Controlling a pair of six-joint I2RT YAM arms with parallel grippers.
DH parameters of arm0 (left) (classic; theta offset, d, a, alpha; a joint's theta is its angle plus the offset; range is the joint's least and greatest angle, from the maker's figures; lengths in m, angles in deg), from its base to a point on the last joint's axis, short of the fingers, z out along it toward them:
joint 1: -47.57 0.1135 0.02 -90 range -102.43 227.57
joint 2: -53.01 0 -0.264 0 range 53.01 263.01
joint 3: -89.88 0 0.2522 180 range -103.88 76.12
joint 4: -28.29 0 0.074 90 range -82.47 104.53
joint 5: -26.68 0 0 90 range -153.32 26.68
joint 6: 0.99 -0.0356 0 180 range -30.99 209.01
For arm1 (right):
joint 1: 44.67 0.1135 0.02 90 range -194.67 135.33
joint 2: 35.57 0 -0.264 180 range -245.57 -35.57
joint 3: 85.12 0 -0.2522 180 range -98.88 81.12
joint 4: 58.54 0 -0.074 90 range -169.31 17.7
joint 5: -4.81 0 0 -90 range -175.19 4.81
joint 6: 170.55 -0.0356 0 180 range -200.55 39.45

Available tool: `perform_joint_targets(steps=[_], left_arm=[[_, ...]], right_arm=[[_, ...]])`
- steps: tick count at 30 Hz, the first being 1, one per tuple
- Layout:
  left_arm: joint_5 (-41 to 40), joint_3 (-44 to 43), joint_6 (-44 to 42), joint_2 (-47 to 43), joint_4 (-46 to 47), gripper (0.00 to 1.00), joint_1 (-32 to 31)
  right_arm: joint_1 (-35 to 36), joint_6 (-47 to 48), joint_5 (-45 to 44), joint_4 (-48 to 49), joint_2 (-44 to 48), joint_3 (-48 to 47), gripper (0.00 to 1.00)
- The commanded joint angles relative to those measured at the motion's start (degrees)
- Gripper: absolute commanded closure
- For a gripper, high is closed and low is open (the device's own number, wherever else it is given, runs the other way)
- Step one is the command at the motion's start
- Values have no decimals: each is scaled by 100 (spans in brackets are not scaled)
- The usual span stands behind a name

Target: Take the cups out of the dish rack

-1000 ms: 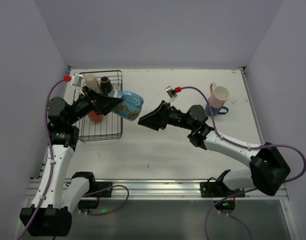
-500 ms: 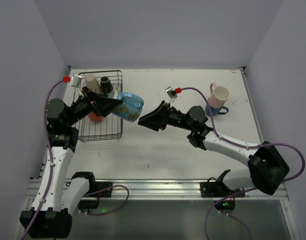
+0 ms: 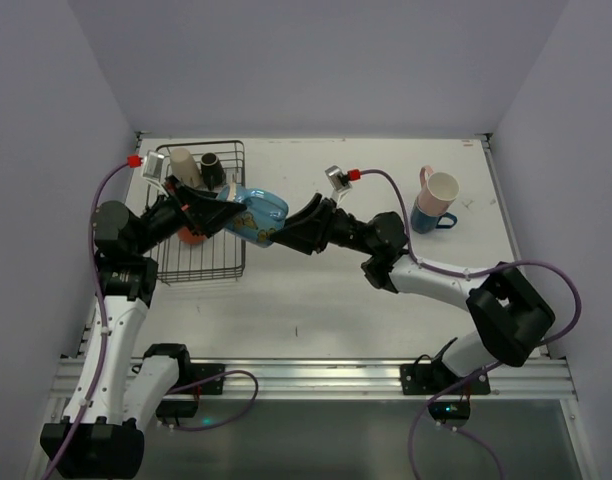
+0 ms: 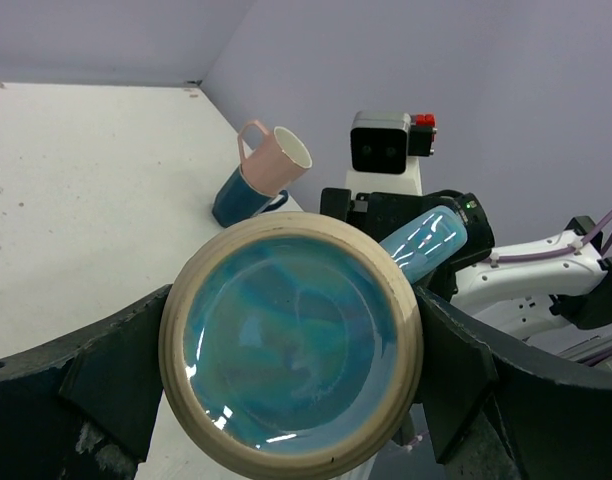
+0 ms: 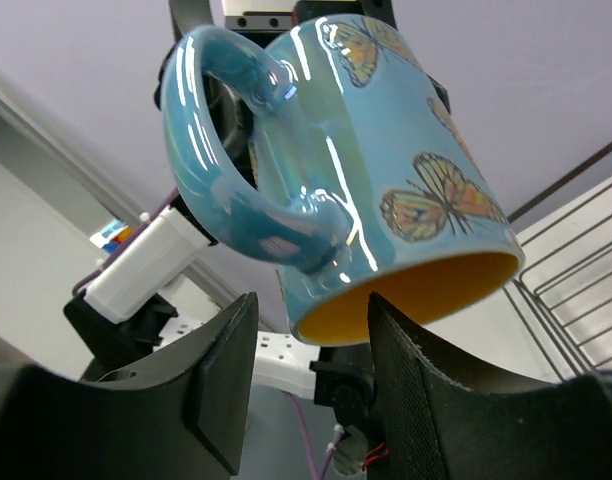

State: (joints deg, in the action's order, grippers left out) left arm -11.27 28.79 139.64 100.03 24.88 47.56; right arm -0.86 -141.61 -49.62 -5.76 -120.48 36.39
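My left gripper [image 3: 229, 213] is shut on a light blue butterfly cup [image 3: 260, 213], held in the air on its side just right of the dish rack [image 3: 202, 274]. In the left wrist view its glazed base [image 4: 291, 340] fills the space between my fingers [image 4: 116, 370]. My right gripper [image 3: 282, 235] stands open at the cup's mouth; its fingers [image 5: 216, 390] straddle the cup's wall [image 5: 386, 180] below the handle, with gaps on both sides. Cream [image 3: 183, 163], black [image 3: 212, 167] and orange-red [image 3: 191, 236] cups sit in the rack.
A pink cup [image 3: 439, 189] rests on a dark blue cup [image 3: 427, 218] at the table's far right, also seen from the left wrist [image 4: 276, 158]. Rack wires [image 5: 576, 270] show at the right of the right wrist view. The walls stand close on both sides.
My right arm has reached left until its open fingers are around the blue cup's rim. The left gripper has kept its hold, shifting the cup only slightly.
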Motion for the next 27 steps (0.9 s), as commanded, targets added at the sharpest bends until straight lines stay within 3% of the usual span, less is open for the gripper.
perform_joint_targets(steps=[1,7,15,18,22,26,27], left_arm=[[86,31,386,-167,740,100,1],[77,242,421,-255,811,100,1],[156,505,606,-282,1083,100,1],[182,611,641,-273,1153,100,1],[209,681,606,-247,1180,100,1],[297,594,527,-141,1154,100,1],[262,567,466,-132,1023,88,1]], right_arm=[[-13,-380,-6,1132,-201,-395,50],[-4,-723,-103,1397,-536,-817,54],[-4,-697,-156,1177,-615,-1011,72],[-4,-714,-103,1194,-641,-1081,79],[-4,-706,-24,1107,-607,-1161,100],[-4,-522,72,738,-370,-1056,100],[-13,-373,107,528,-299,-994,100]])
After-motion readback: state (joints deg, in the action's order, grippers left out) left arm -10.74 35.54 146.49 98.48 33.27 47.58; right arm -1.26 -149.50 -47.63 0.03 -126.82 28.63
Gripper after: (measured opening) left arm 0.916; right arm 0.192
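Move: The blue butterfly cup is already gripped by its base in the left hand, its middle about 4 cm right and 1 cm back of that hand point. From the right hand the cup's middle lies some 4 cm left, 3 cm ahead and 3 cm higher, mouth facing this hand. Down in the rack, the orange cup is roughly 20 cm left and 12 cm ahead of the right hand; the black cup is 15 cm left and 27 cm ahead, both about 28 cm below. Raise the right gripper about 3 cm, easing slightly forward and left onto the mouth end of the blue cup, and close its half-open fingers until they pinch the rim wall near the handle, one pad inside the mouth. Meanwhile let the left gripper sink some 1.5 cm, keeping its hold on the base. ##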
